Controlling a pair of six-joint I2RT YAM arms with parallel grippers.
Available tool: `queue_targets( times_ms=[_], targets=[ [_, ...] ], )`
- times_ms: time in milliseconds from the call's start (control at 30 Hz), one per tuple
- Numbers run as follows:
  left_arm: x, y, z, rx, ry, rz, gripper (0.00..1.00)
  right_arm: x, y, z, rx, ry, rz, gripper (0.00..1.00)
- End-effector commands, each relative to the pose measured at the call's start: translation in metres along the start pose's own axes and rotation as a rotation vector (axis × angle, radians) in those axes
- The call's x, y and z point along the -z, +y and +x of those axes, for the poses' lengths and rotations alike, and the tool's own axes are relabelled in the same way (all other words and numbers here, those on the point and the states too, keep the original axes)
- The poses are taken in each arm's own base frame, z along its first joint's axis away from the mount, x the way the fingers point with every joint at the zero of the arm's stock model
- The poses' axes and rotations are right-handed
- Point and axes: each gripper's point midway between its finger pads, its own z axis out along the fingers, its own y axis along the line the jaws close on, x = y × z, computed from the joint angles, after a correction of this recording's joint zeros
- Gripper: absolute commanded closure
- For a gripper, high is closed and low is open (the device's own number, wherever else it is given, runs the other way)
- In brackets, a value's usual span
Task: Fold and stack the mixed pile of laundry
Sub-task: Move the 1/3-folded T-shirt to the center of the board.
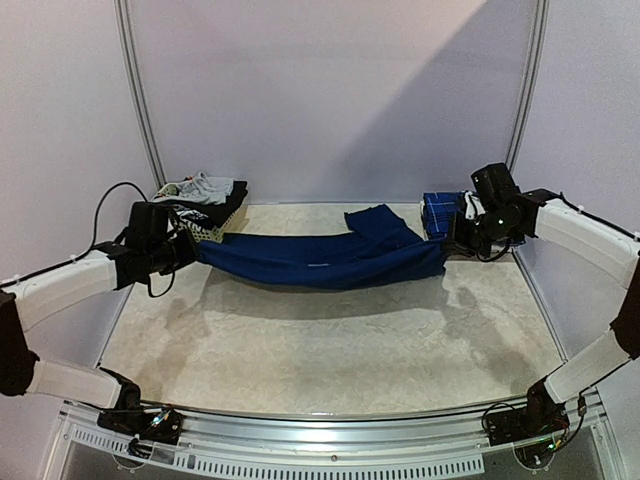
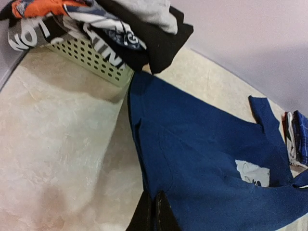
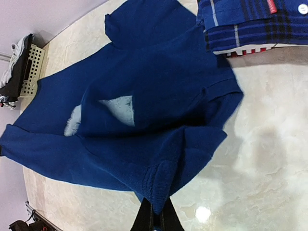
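Note:
A navy T-shirt (image 1: 320, 262) hangs stretched above the table between my two grippers, sagging in the middle. My left gripper (image 1: 188, 250) is shut on its left edge, and in the left wrist view that gripper (image 2: 156, 208) pinches the blue cloth (image 2: 202, 159). My right gripper (image 1: 452, 243) is shut on a ribbed edge at the right end, seen close in the right wrist view (image 3: 156, 217). Part of the pale print (image 3: 120, 107) shows. A folded blue-and-black plaid shirt (image 1: 440, 212) lies at the back right. The rest of the laundry pile (image 1: 205, 195) sits heaped at the back left.
A small white perforated basket (image 2: 91, 57) stands at the back left under the heap of grey, black and orange-white pieces (image 2: 120, 29). A flat pale wall (image 1: 330, 100) closes the back. The marbled tabletop (image 1: 330, 345) lies beneath the shirt.

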Motion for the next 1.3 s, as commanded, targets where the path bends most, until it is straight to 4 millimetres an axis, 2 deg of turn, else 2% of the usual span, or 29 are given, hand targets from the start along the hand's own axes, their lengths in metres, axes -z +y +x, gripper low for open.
queue_targets(
  times_ms=[0,67,133,300,500,633,900,1067,1267],
  targets=[
    [0.007,0.046,0.043,-0.062,0.130,-0.179,1.00,-0.009,-0.055,0.050,0.009,0.189,0.191,1.00],
    [0.006,0.061,0.069,-0.043,0.177,-0.190,1.00,-0.024,-0.079,0.083,-0.011,0.259,0.232,1.00],
    [0.008,0.071,0.092,-0.022,0.211,-0.188,1.00,-0.026,-0.097,0.110,-0.040,0.289,0.251,1.00],
    [0.020,0.087,0.119,-0.003,0.250,-0.198,1.00,-0.011,-0.110,0.133,-0.066,0.297,0.264,1.00],
    [0.037,0.088,0.129,0.014,0.249,-0.184,1.00,0.002,-0.122,0.159,-0.114,0.293,0.257,1.00],
    [0.049,0.093,0.137,0.026,0.245,-0.198,1.00,0.004,-0.132,0.172,-0.160,0.279,0.271,1.00],
    [0.061,0.095,0.155,0.043,0.255,-0.190,1.00,0.007,-0.135,0.190,-0.209,0.263,0.215,1.00],
    [0.067,0.100,0.168,0.064,0.256,-0.191,1.00,0.007,-0.141,0.205,-0.229,0.272,0.199,0.96],
    [0.074,0.102,0.171,0.070,0.249,-0.190,1.00,0.010,-0.142,0.201,-0.262,0.211,0.189,0.93]
  ],
)
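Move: The navy T-shirt is already pinched at both ends of its near edge, lifted about 15 cm. The board's centre lies some 19 cm right of the left hand and 17 cm left of the right hand, about 3 cm back and 15 to 17 cm below. The laundry basket stands about 14 cm ahead and 5 cm left of the left hand; the folded stack is roughly 15 cm ahead and 9 cm right of the right hand. The T-shirt's raised near edge is swung back towards the robot and down onto the near part of the board, both hands keeping their pinch: roughly 17 cm back for the left, 19 cm for the right, which sinks more and draws about 6 cm outward to the right. A quick sweep down comes first, then a slower, nearly level pull; both wrists tip down some 20 degrees. ##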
